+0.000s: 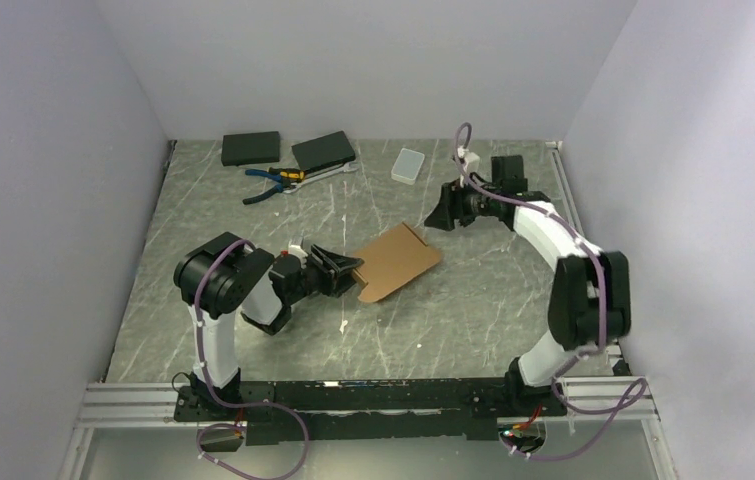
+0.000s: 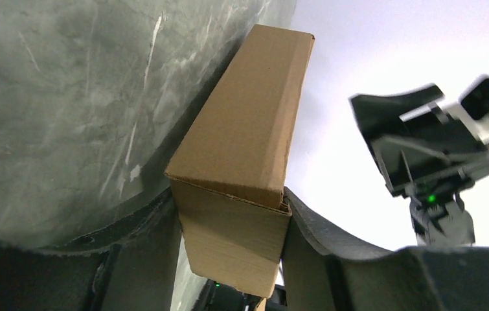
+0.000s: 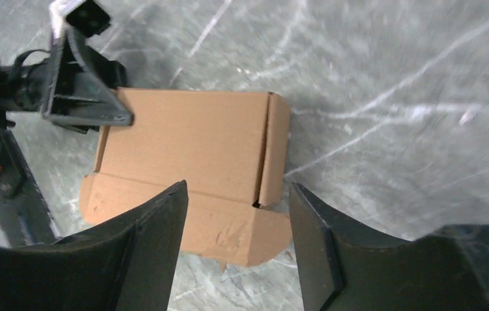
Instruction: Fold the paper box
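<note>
The paper box [image 1: 396,260] is a folded brown cardboard mailer lying in the middle of the table, its lid closed and a rounded flap sticking out along one side [image 3: 190,142]. My left gripper [image 1: 338,272] is shut on the box's left end. In the left wrist view a finger presses against each side of the box [image 2: 241,129]. My right gripper [image 1: 448,210] hangs apart from the box, beyond its far right corner. Its jaws [image 3: 236,191] stand open with nothing between them. The right gripper [image 2: 423,149] also shows from the left wrist.
Two flat black boxes [image 1: 251,148] [image 1: 323,150] lie at the back of the table. Pliers with blue and yellow handles [image 1: 273,183] lie just in front of them. A small translucent white case [image 1: 408,165] sits at the back, right of centre. Walls close in both sides.
</note>
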Action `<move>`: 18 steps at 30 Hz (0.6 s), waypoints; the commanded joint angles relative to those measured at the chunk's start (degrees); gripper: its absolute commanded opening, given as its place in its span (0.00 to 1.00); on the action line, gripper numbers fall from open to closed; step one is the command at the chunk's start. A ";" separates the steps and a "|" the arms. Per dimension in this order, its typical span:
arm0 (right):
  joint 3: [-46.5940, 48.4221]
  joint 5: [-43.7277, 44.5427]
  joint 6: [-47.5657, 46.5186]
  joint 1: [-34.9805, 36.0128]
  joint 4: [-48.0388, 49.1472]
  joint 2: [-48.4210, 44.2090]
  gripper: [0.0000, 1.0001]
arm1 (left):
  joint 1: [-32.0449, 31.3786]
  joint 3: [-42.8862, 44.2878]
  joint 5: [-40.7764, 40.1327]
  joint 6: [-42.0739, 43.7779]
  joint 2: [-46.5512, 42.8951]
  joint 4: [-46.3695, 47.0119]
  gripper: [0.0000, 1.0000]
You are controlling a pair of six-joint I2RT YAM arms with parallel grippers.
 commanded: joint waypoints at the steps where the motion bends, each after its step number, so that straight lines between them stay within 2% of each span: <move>1: -3.90 -3.66 -17.51 2.39 0.78 -12.66 0.69 | -0.02 0.12 0.60 -4.86 0.61 6.87 0.41; 4: -13.94 -6.87 -37.09 7.72 4.11 -22.64 0.99 | 0.06 0.52 1.43 -7.43 0.40 7.33 0.41; 6: -22.94 -7.25 -48.27 11.42 8.19 -29.05 1.00 | 0.14 0.37 1.77 -8.47 -0.31 6.87 0.41; 9: -26.54 -8.60 -66.65 14.35 3.96 -31.95 1.00 | 0.33 0.30 2.40 -9.54 -2.21 4.34 0.41; 13: -30.04 2.47 -74.85 19.13 7.92 -32.19 1.00 | 0.60 1.15 4.30 -11.08 -5.00 -0.91 0.41; 18: -33.94 12.10 -75.59 23.46 19.44 -32.37 1.00 | 0.93 3.48 8.27 -11.69 -9.37 -10.69 0.41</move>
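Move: The folded paper box, its left end already pinched by the left hand, has its middle about 10 cm back and 9 cm to the left of the right hand, and some 7 cm lower; the white case stands about 15 cm ahead and 6 cm left of that hand, 10 cm down. From the left hand the box's middle lies 10 cm right and 3 cm ahead, roughly level; a paper scrap lies 13 cm back, 3 cm left, 4 cm below. The box stays pinched in the left hand, which raises it about 2.5 cm while tilting slightly. The right hand, already clear of the box, swings from its far side back some 14 cm and left 5 cm towards the near right edge, first rising over the right end, then sinking; it rolls roughly 85 degrees counter-clockwise about its fingers' line and opens wide. Contact there can't be seen. ##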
